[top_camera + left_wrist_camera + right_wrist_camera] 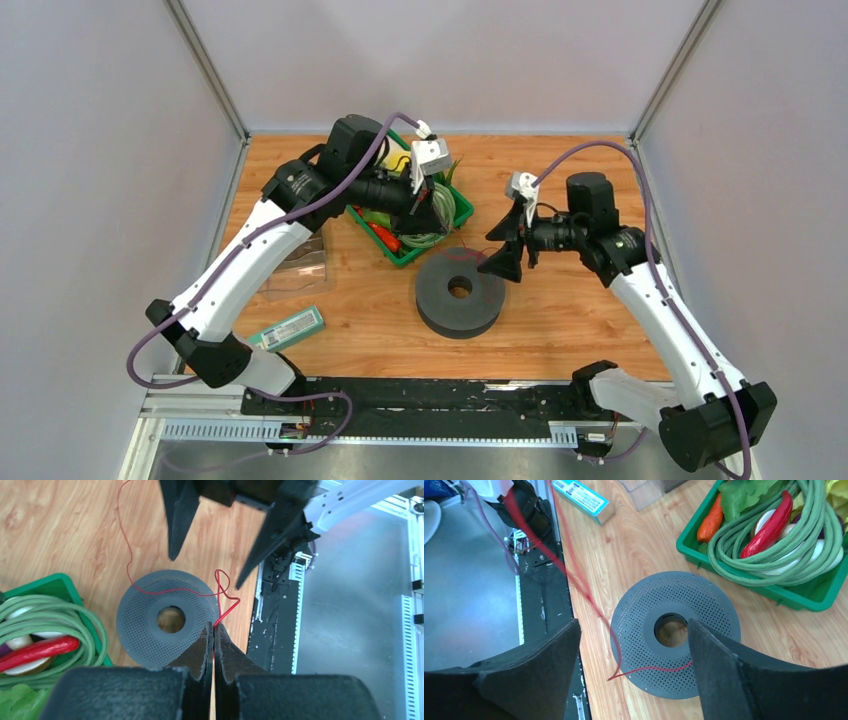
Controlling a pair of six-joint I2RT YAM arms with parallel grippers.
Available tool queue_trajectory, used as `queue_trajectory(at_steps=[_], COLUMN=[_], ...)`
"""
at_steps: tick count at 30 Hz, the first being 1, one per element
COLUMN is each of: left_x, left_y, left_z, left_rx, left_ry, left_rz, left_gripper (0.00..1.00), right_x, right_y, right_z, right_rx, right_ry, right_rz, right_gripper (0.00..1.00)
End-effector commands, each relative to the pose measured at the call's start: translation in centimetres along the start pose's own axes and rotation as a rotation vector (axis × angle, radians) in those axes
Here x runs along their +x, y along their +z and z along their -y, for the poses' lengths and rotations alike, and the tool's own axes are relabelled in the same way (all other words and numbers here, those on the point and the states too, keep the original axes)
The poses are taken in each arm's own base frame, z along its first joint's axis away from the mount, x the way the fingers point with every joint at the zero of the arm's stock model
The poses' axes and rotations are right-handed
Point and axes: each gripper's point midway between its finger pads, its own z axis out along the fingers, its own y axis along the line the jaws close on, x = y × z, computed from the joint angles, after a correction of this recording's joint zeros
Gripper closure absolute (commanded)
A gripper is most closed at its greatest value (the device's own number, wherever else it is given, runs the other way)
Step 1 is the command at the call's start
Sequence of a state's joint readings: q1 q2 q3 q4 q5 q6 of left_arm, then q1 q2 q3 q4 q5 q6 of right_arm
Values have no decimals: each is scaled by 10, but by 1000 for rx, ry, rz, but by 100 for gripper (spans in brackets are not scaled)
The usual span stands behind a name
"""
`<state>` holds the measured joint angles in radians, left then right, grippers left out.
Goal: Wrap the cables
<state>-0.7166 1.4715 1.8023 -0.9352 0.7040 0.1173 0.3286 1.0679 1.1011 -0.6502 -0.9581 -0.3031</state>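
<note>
The cable is one very thin red wire [131, 565]. It runs down over the wood, crosses the top of a dark grey perforated spool [145, 610], kinks into a small loop and ends between my left gripper's [214, 626] fingers, which are shut on it. In the right wrist view the red wire [659, 669] passes over the spool's [719, 610] near rim and rises, blurred, toward the upper left. My right gripper [633, 625] hangs open well above the spool, its fingers apart with the red wire between them. From the top, the right gripper [503, 258] is at the spool's [460, 305] right edge.
A green basket [462, 214] with pale green looped strands, a red pepper and other vegetables sits behind and left of the spool. A blue-green box [288, 328] and a clear plastic container [300, 268] lie at the left. The black rail [400, 395] runs along the table's near edge.
</note>
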Motion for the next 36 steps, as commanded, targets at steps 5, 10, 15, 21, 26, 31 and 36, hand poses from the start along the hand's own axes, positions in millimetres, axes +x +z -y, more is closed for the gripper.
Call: queue_trajectory(at_steps=[5,10,15,21,26,31,36], left_x=[-12,-8,-17,-36,-41,-20,-13], left_y=[-11,-16,-32,-59,-79,-70,-55], left_z=[25,13,-14,-45,-57,-56,-51], left_rx=[105,79,2,-72,-110,-85,-48], left_ry=[84,80,69,-118,-124,-271,-364], left_rz=[75,81,117,340,564,580,625], left_gripper=[100,97,63,32,31,30,29], right_x=[15,5,-22,-61,-89,-112,-127], right_y=[21,11,-9,-22,-24,-25,-25], right_z=[17,22,30,33,27,21,16], right_rx=[65,144,247,310,268,225,174], right_ry=[-46,-75,-89,-8,125,215,265], right_rz=[-28,-20,55,187,287,360,445], right_gripper=[59,100,100,100,100,100,100])
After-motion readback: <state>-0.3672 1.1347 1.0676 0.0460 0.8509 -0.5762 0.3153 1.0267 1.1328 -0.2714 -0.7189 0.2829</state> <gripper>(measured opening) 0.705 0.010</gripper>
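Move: The slack stretch of red cable to be pinched hangs almost under the open right gripper, roughly 4 cm below and 1 cm left of it, level with it fore and aft. From the left gripper, which still holds the cable, it is about 9 cm right and 10 cm lower. The grey roll's middle is about 4 cm ahead of the right hand, 5 cm left and 24 cm down; the vegetable basket is some 27 cm ahead, 20 cm left and 24 cm down. Lower the right gripper about 4 cm over the red cable and close the fingers to pinch it, while the left keeps its hold. Then open the left gripper wide and draw it forward and left, its fingertips tipping up. Raise the right hand some 11 cm from its low point and forward, turning about 20 degrees clockwise, cable still pinched. ##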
